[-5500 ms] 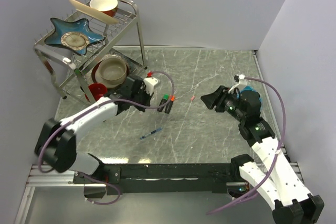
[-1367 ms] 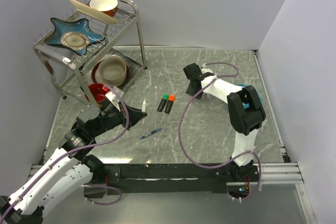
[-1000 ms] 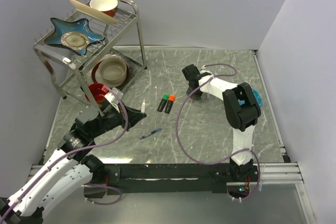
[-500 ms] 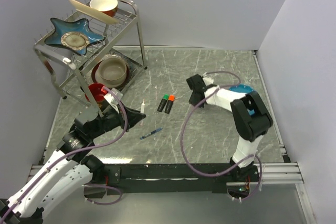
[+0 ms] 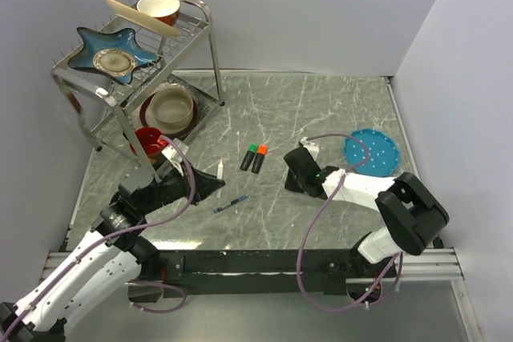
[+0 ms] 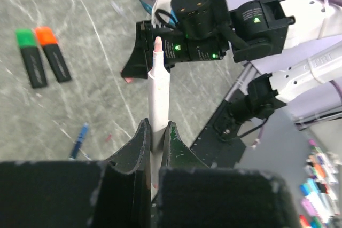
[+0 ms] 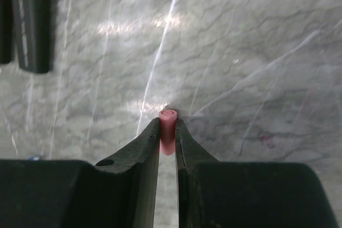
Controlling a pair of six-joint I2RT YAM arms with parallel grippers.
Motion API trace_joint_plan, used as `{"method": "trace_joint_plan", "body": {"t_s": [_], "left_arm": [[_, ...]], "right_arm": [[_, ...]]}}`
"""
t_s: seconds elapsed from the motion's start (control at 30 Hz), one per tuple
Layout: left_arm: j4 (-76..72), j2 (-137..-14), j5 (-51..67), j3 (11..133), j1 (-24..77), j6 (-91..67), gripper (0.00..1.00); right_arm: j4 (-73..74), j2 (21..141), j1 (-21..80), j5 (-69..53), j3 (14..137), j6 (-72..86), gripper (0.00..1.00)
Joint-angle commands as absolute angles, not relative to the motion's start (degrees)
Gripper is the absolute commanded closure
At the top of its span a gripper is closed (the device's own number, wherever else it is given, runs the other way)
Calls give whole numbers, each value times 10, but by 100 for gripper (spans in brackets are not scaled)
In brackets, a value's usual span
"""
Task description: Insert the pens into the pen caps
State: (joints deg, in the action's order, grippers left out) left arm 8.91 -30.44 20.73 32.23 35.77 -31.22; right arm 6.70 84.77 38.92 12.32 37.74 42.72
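Note:
My left gripper (image 6: pixel 156 132) is shut on the thin white-pink pen (image 6: pixel 158 92), which sticks up with its pink tip on top; the pen (image 5: pixel 220 168) also shows in the top view, above the left gripper (image 5: pixel 215 186). My right gripper (image 7: pixel 167 129) is shut on the pale pink cap (image 7: pixel 168 125), held low over the table at mid-table (image 5: pixel 293 175). Two black highlighters, one green-ended (image 5: pixel 248 157) and one orange-ended (image 5: pixel 258 158), lie side by side between the grippers. The dark-blue ballpoint (image 5: pixel 231 203) lies nearer the front.
A metal dish rack (image 5: pixel 210 34) with bowls and a blue star dish stands at the back left. A blue round plate (image 5: pixel 370 151) lies to the right. The right arm's cable (image 5: pixel 317 222) loops over the table near the front rail.
The right arm came down to the pink cap, its jaws closing on it, uncovering the blue plate. The left arm with the pen rose and shifted.

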Motion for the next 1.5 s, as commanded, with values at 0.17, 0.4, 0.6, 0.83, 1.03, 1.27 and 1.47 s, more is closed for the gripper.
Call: {"method": "trace_joint_plan", "body": {"t_s": [0.17,0.4,0.6,0.83,1.03,1.27,1.47], "left_arm": [[-58,-336,218,248,387,-407,99],[-137,-401,198,214,431,-436,99],[-183,-437,187,193,445,-459,99],[-294,-488,203,153,451,-502,99],[-350,-533,185,157,475,-496,99],[-375,-585,186,180,497,-489,99],[-381,-608,191,199,506,-486,99]], "right_arm": [[66,787,410,98,327,416,94],[48,730,410,94,328,413,96],[37,719,410,89,336,425,98],[4,634,410,75,330,462,100],[-25,572,410,40,335,473,100],[-50,536,411,2,343,490,100],[-73,519,418,-18,343,503,100]]}}
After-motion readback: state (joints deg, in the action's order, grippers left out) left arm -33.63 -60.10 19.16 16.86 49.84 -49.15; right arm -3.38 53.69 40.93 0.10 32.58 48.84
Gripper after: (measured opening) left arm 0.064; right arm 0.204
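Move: The left hand already holds the white pen tip-up, and the pink pen cap lies in the right fingers about 11 cm ahead of the left hand, 21 cm to its right and 23 cm lower. From the right hand, just above the table, the white pen is roughly 11 cm back, 21 cm left and 27 cm up. The orange highlighter lies some 10 cm ahead and 10 cm left of the right hand, the green one 3 cm farther left; the blue pen is about 5 cm back and 19 cm left. Keeping its grip on the pink pen cap, the right hand first slides back 2 to 3 cm low over the table, then climbs some 17 cm while drifting about 5 cm left towards the white pen, its wrist rolling so that the fingers swing up from steeply down to point more leftward. The left hand comes to meet it, sinking about 10 cm and going 9 cm to its right, beneath the cap's side of the workspace, tipping forward and down nearly 20 degrees with the pen still pinched tip-up. ##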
